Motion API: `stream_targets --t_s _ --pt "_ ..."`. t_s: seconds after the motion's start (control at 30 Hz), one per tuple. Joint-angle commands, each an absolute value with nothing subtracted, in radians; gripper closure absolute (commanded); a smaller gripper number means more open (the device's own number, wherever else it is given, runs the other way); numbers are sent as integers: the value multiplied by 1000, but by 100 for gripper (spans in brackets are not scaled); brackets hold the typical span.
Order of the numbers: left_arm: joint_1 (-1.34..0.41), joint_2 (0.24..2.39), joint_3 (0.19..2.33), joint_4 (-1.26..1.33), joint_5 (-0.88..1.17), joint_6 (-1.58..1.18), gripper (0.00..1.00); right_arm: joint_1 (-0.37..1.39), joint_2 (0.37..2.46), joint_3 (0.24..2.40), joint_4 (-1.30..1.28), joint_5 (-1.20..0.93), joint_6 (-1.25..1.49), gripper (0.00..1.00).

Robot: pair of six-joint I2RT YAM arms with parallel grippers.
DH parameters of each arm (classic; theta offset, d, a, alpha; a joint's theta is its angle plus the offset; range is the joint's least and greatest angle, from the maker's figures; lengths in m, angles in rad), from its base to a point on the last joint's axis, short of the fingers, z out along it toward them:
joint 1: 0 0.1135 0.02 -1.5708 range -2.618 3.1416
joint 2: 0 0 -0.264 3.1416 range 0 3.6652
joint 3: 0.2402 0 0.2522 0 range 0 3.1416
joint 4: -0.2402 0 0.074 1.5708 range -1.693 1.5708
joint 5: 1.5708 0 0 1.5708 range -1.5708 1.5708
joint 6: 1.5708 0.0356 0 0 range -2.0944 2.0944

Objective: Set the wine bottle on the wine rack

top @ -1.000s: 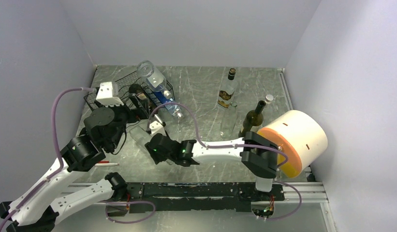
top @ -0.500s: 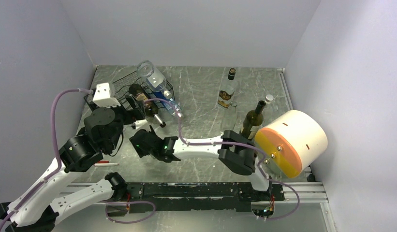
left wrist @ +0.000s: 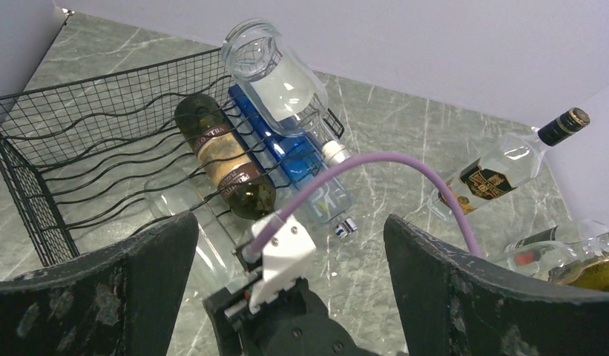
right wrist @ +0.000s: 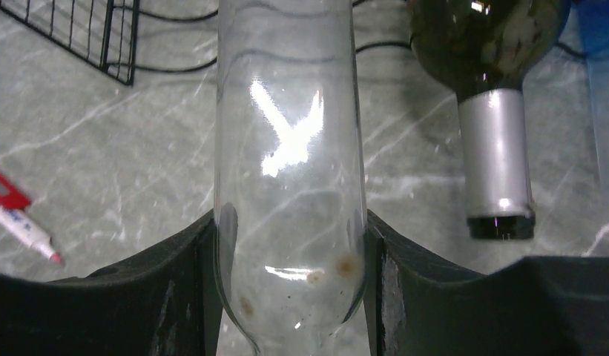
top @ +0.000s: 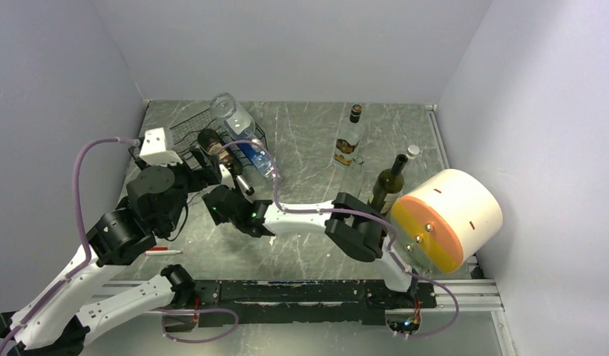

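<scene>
My right gripper [right wrist: 291, 222] is shut on the wine bottle [right wrist: 290, 148], a clear glass one lying neck toward the camera. Its base reaches the front of the black wire wine rack [left wrist: 78, 133] at the table's back left [top: 184, 127]. In the rack lie a dark labelled bottle [left wrist: 223, 159], a blue bottle [left wrist: 308, 167] and a wide clear bottle [left wrist: 275, 74] on top. From above, the right gripper [top: 225, 200] sits just in front of the rack. My left gripper [left wrist: 290, 222] hangs open over the right wrist, holding nothing.
A labelled clear bottle [top: 349, 141] and a dark green bottle [top: 389, 185] stand at the right. A large white and orange cylinder [top: 449, 219] lies to the right of them, nearer the front. A red and white marker [right wrist: 19, 215] lies left of the held bottle. The dark bottle's silver neck [right wrist: 494, 156] is close on the right.
My right arm has swung left and forward, carrying the clear bottle up to the rack's front. The left arm has barely shifted.
</scene>
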State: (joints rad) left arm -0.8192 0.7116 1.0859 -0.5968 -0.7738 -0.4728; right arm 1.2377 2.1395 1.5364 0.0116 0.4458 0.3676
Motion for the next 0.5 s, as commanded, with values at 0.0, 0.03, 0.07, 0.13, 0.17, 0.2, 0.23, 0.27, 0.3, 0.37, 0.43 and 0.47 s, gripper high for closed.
stream_targets --t_s 0.0,0.03,0.07,0.13,0.17,0.2,0.23,0.27,0.3,0.37,0.43,0.47 --pt "-818 722 1115 -618 -757 -491 1 1213 2212 1646 137 474 331 100" --pt "-818 726 1119 -625 -755 -494 1 1204 2238 1673 138 469 322 100" --pt "-818 728 1120 -631 -755 -499 1 1197 2257 1700 137 453 308 100" --pt "-819 729 1118 -640 -754 -502 1 1186 2298 1768 116 441 280 100" --pt "-819 727 1114 -642 -749 -499 1 1179 2316 1800 88 439 273 99" --pt "-819 727 1110 -640 -743 -495 1 1171 2330 1828 70 438 276 97" --pt "-818 726 1107 -637 -742 -492 1 1163 2340 1846 62 426 282 97" --pt "-818 726 1105 -637 -748 -494 1 1155 2348 1858 66 415 287 96" --pt "-818 724 1104 -636 -758 -499 1 1150 2357 1866 71 408 291 96" --pt "-818 723 1099 -621 -759 -499 1 1143 2377 1883 83 405 299 95" --pt "-818 723 1092 -603 -744 -495 1 1134 2409 1914 85 401 308 93" --pt "-818 724 1088 -596 -734 -493 1 1132 2426 1936 82 400 312 91"
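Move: The right hand already grips a clear empty bottle near its neck, base pointing ahead. The free rack slot it is bound for centres some 11 cm ahead, 7 cm left and 3 cm lower. The dark wine bottle lies about 10 cm ahead and 3 cm right of the hand, the blue bottle 13 cm ahead and 10 cm right. From the left hand the slot is roughly 13 cm ahead, 7 cm left and 28 cm down. Keeping its pinch near the clear bottle's neck, the right hand slides the bottle base-first into the rack beside the dark wine bottle, under an upper wire. It travels about 7 cm forward and 4 cm left, sinking some 2 cm on the way, with the wrist hardly turning. ##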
